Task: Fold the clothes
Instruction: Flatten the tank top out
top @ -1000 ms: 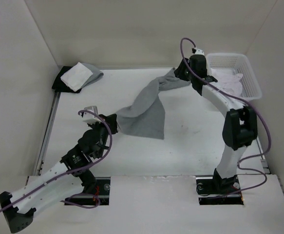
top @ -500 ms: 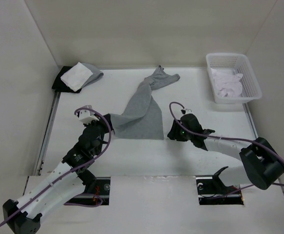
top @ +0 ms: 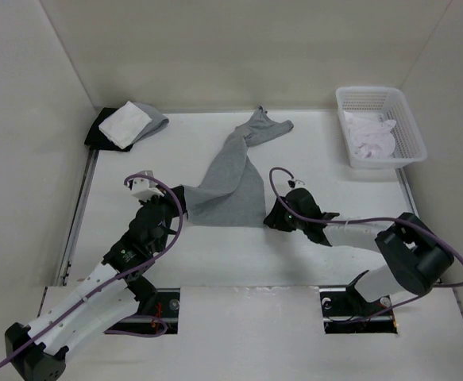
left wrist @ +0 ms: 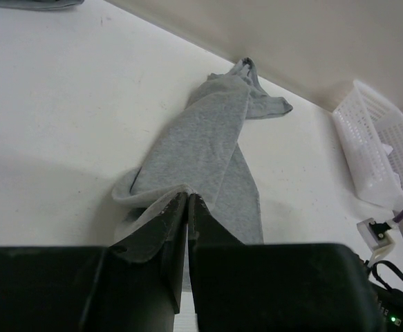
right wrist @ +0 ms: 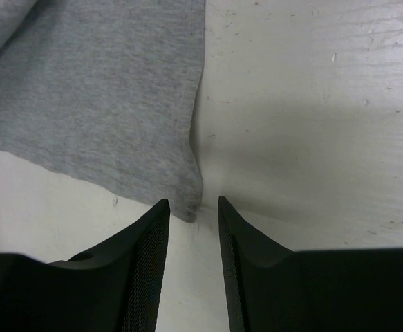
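The clothes, one plain grey garment (top: 233, 176), lie in a long diagonal strip on the white table, narrow end toward the back wall. My left gripper (top: 177, 195) is shut on the garment's near left corner, and the left wrist view shows fabric (left wrist: 204, 135) pinched at the tips of the left gripper (left wrist: 187, 196). My right gripper (top: 269, 219) sits low at the near right corner. In the right wrist view the right gripper (right wrist: 193, 203) is open, with the corner of the grey fabric (right wrist: 104, 90) just ahead between the fingertips, not gripped.
A white basket (top: 386, 163) holding a pale cloth (top: 372, 136) stands at the back right and also shows as the basket (left wrist: 374, 145) in the left wrist view. A folded white cloth on grey and black pieces (top: 125, 125) lies at the back left. Walls enclose three sides.
The right gripper let go of the garment's far end at the back and swung down to its near right corner. The far end dropped onto the table. The left gripper kept its hold.
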Motion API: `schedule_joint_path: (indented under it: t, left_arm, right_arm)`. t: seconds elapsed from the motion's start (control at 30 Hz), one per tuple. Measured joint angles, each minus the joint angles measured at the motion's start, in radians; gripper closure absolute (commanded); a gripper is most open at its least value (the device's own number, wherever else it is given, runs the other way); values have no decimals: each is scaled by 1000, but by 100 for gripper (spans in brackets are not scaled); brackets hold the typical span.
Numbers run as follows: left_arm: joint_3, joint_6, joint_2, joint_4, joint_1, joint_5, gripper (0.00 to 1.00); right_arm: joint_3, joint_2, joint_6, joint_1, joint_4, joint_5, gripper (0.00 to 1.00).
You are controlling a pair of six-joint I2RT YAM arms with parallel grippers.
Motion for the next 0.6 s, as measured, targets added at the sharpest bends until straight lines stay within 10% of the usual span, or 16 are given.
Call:
schedule_joint_path:
  t: [0.6]
  left_arm:
    - [0, 0, 16, 39, 12, 13, 97]
  right_arm:
    - [-22, -2, 63, 26, 70, 19, 99]
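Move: The tank top's near right corner lies almost between the right hand's open fingertips, about 1 cm ahead, 1 cm to the left and 1 cm below. The tank top's far strap end is some 28 cm straight ahead of that hand, and the white basket about 26 cm ahead and 29 cm to the right. From the left hand, which still holds the tank top's left edge up, the corner is roughly 20 cm right, level and 21 cm below. The right hand edges left about 2 cm, shuts on the tank top's near right corner, then rises 1 cm. ##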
